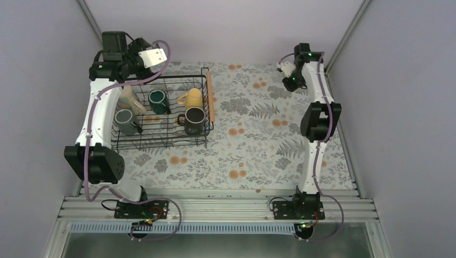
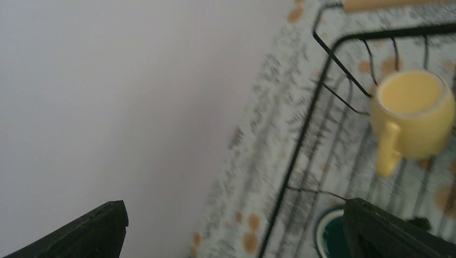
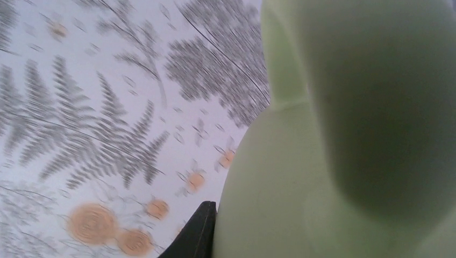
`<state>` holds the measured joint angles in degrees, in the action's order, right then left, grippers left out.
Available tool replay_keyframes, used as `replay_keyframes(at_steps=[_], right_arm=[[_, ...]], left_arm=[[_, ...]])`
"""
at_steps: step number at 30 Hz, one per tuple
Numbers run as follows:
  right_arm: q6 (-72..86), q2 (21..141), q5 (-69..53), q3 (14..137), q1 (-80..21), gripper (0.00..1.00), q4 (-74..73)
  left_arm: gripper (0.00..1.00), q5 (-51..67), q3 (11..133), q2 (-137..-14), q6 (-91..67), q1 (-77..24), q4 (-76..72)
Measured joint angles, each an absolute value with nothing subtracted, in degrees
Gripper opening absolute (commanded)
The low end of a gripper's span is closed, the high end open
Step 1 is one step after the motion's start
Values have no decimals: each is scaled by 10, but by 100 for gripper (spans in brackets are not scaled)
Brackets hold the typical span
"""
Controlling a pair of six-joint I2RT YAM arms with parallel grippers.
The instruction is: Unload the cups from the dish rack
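Note:
The black wire dish rack [image 1: 161, 141] stands at the left of the table, with a wooden rod handle [image 1: 210, 97] on its right side. It holds a yellow cup [image 1: 192, 98], a dark teal cup [image 1: 157, 101], a black cup [image 1: 194, 121], a grey-green cup [image 1: 125, 121] and a cream patterned cup [image 1: 129, 99]. My left gripper [image 1: 141, 66] hangs open and empty above the rack's far left corner. The left wrist view shows the yellow cup [image 2: 413, 114] and the teal cup's rim [image 2: 329, 236]. My right gripper [image 1: 292, 81] is shut on the pale green cup [image 3: 344, 161], one finger [image 3: 198, 236] against its side, above the far right of the table.
A floral cloth [image 1: 253, 140] covers the table. Grey walls close in on the back and both sides, and the left gripper is near the back wall [image 2: 107, 97]. Metal rails [image 1: 215, 207] run along the near edge by the arm bases.

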<state>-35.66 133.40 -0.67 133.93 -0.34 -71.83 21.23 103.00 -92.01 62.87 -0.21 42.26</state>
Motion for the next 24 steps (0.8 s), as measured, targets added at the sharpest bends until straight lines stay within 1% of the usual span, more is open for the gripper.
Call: replay_keyframes(at_steps=[5, 12, 24], right_arm=[[-360, 1347, 23, 1330, 49, 3, -732], [-366, 1347, 27, 1319, 110, 5, -739], [-370, 1373, 22, 1315, 129, 3, -733]], left_arm=[[100, 206, 986, -914, 676, 16, 455], [100, 202, 972, -904, 699, 28, 460], [100, 217, 934, -877, 717, 33, 462]])
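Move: The right hand, gripping the light-green cup, has its set-down spot on bare table about 13 cm to its right, 3 cm back and roughly 13 cm below; nothing stands near it. The open left hand is high over the rack: the dark green mug sits about 28 cm below, some 2 cm ahead and 2 cm left, with the yellow mug about 18 cm to the right of that mug. Right hand carries held light-green cup 12 cm right, then starts lowering; open left sinks 5 cm towards rack. ##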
